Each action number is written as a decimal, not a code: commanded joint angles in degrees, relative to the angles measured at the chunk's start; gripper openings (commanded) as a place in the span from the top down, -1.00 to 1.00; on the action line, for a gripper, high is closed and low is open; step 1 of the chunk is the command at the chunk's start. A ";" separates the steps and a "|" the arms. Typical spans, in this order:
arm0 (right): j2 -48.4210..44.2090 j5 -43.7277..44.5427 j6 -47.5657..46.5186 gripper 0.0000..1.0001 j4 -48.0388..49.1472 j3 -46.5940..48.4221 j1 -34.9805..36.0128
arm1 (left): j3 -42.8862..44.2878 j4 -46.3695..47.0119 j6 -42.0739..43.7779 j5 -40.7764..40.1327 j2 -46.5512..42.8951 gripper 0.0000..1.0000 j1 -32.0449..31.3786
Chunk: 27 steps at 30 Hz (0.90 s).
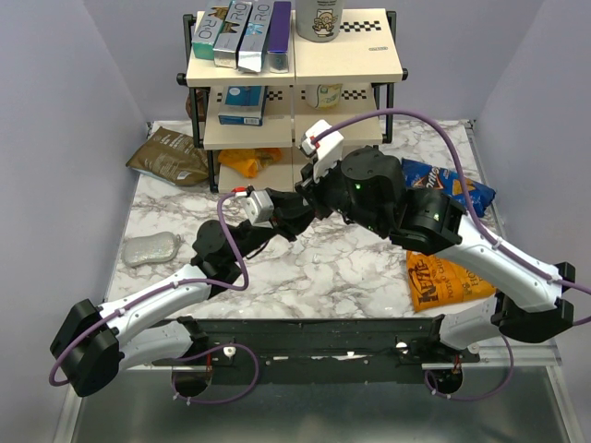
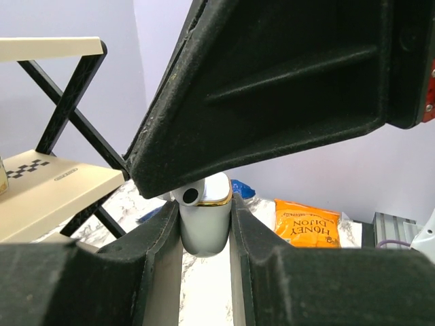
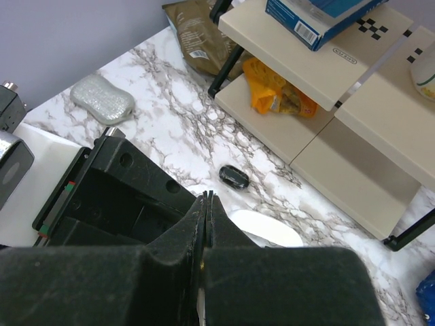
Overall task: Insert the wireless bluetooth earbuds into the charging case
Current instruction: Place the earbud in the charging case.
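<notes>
My left gripper (image 2: 206,210) is shut on the charging case (image 2: 204,231), a white-grey case with a gold rim, held upright above the marble table. Its white open lid (image 3: 272,229) shows in the right wrist view. My right gripper (image 3: 206,197) is shut, its tips pressed together right over the case's mouth, and nothing shows between them. From the left wrist it fills the upper view (image 2: 272,88). A small white round piece with a dark hole (image 2: 188,196) sits at the case's rim. One small black oval object (image 3: 234,176) lies on the table beyond. In the top view the arms hide the case.
A beige shelf rack (image 1: 295,74) with boxes stands at the back. An orange chip bag (image 1: 441,281) lies front right, a blue bag (image 1: 443,185) behind it. A brown bag (image 1: 171,155) lies back left, a grey pouch (image 1: 150,249) at the left edge.
</notes>
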 commanded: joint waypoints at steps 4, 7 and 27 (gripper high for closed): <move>-1.69 0.73 -0.07 0.78 -2.24 -0.76 0.32 | 0.53 0.34 0.83 -0.26 -1.21 1.00 -0.30; -1.43 0.99 -0.51 0.56 -2.68 0.72 0.41 | 1.32 -1.07 0.92 0.10 -0.86 1.00 -0.21; 4.64 14.09 -4.11 -0.13 -11.82 8.64 3.22 | 1.67 -3.27 1.27 -0.69 -1.21 1.00 -0.21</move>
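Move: At the right hand's nearly shut fingertips is the white earbud in the charging case, about 1 cm ahead, laterally level and 1 cm below. The case itself, gripped by the left fingers, is about 2 cm ahead of the right hand, laterally level and 2 cm lower. From the left hand the earbud lies straight above by some 2 cm and 1 cm right. Down on the table a black case lies roughly 14 cm ahead and 10 cm left of the right hand, 36 cm below. Opening from nearly shut to about half wide, the right fingers shift some 2 cm right and slightly forward across the charging case, hopping up about 2 cm and coming back down, with the wrist turning some 10 degrees, partly clockwise. They finish spread to either side of the case. The left hand keeps its pinch on the case and sinks about 1 cm. ##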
